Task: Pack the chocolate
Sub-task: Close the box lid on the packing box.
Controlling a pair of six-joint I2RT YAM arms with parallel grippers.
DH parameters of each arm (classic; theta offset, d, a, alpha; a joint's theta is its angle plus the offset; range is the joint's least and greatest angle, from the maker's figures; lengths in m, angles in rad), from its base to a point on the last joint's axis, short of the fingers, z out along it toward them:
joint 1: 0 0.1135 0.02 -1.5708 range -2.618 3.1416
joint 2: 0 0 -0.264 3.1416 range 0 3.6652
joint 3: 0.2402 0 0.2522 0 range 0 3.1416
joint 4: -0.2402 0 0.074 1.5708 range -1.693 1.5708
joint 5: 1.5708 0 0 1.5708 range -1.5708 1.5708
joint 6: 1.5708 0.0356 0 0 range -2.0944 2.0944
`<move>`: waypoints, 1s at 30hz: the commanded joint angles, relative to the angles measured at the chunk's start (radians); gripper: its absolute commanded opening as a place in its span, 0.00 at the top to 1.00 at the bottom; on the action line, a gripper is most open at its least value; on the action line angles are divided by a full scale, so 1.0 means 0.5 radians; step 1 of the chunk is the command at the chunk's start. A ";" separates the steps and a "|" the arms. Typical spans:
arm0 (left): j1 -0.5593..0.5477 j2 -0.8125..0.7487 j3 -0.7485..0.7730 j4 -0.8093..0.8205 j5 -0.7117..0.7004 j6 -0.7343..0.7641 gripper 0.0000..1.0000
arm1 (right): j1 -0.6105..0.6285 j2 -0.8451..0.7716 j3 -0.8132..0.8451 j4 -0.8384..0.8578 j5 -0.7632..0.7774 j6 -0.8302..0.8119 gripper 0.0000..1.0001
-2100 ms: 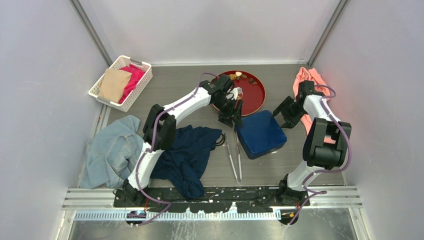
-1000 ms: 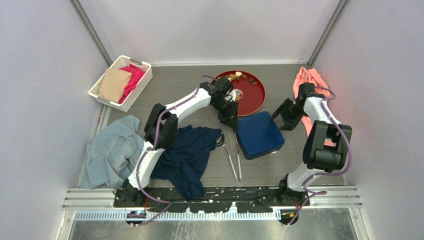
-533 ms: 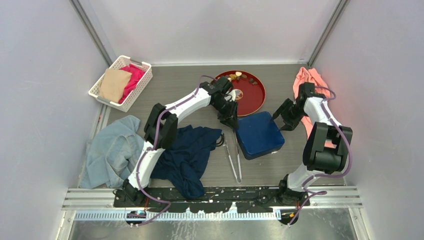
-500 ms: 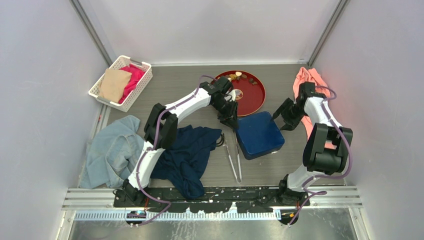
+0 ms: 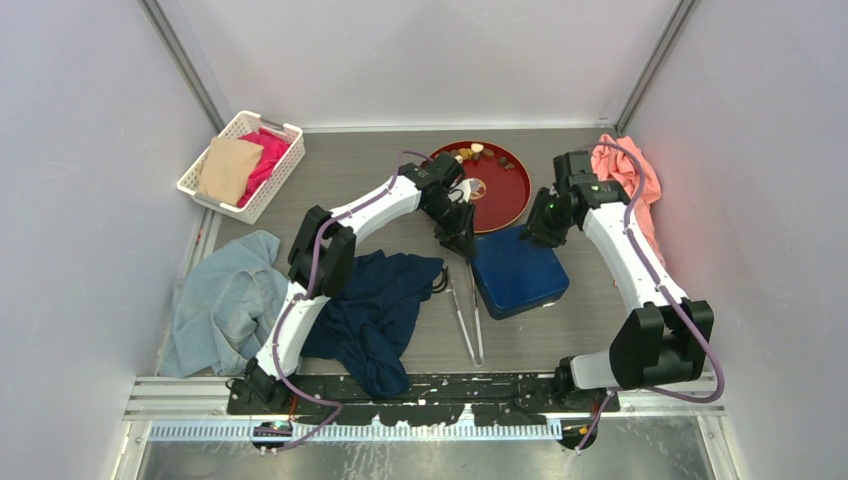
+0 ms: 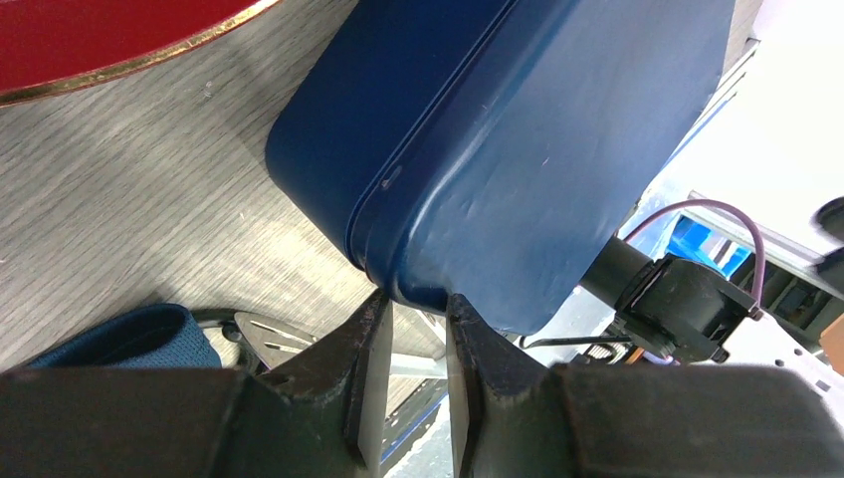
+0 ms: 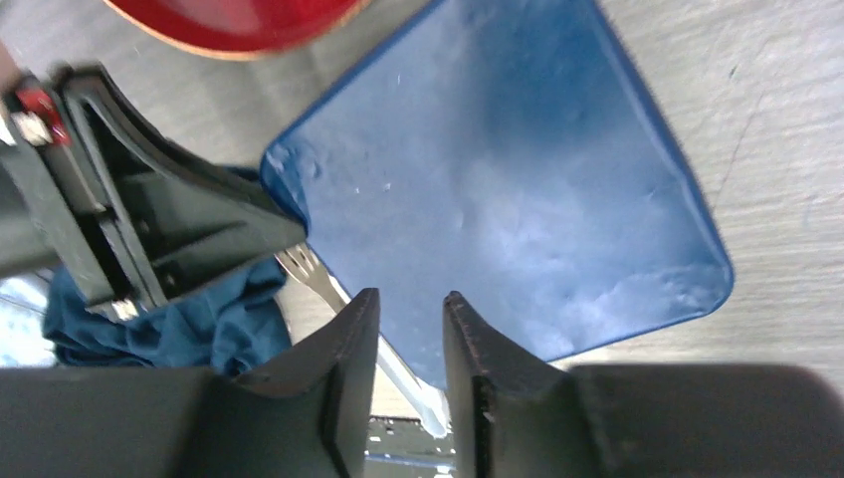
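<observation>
Several small pieces of chocolate (image 5: 470, 153) lie along the far rim of the red round tray (image 5: 505, 190). Just in front of the tray sits the navy box (image 5: 520, 270) with its lid on. My left gripper (image 5: 462, 240) is at the box's far-left corner; in the left wrist view its fingertips (image 6: 376, 311) pinch that corner of the box (image 6: 518, 129). My right gripper (image 5: 545, 222) hovers over the far edge of the box. In the right wrist view it (image 7: 408, 296) stands partly open above the lid (image 7: 498, 179), holding nothing.
Metal tongs (image 5: 465, 315) lie left of the box, beside a dark navy cloth (image 5: 375, 305). A light blue cloth (image 5: 225, 310) lies at the left, a white basket (image 5: 240, 165) of cloths at the far left, and a pink cloth (image 5: 625, 165) at the far right.
My right arm has swung from the box's right side leftward to above its far edge, and its jaws have narrowed. The left gripper has stayed at the box corner.
</observation>
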 commanded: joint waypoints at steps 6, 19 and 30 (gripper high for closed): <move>0.035 0.103 -0.006 -0.155 -0.160 0.132 0.74 | 0.470 -0.164 -0.299 -0.178 0.104 -0.050 0.78; 0.065 0.132 -0.022 -0.174 -0.165 0.126 0.74 | 0.710 0.054 -0.625 0.043 0.084 0.044 0.87; 0.084 0.160 0.025 -0.182 -0.146 0.113 0.74 | 0.726 0.031 -0.148 -0.098 0.338 -0.033 0.88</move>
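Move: The box lid's middle is roughly 6 cm to the left of my right hand, 3 cm back and 9 cm below it. From that hand, the red plate is about 16 cm ahead and 16 cm left, and the tongs lie some 12 cm back and 17 cm left, both around 14 cm down. For my left hand, at the lid's left edge, the lid's middle is about 11 cm to the right, 2 cm back and 1 cm below. I sweep my right hand back, down and left, some 15 cm in all, across the lid towards its near-left part, turning nearly 20 degrees counter-clockwise and drawing the fingers almost shut. After dipping to lid height I ease up and forward about 2 cm. My left fingers stay at the lid's left edge, near its far corner. ##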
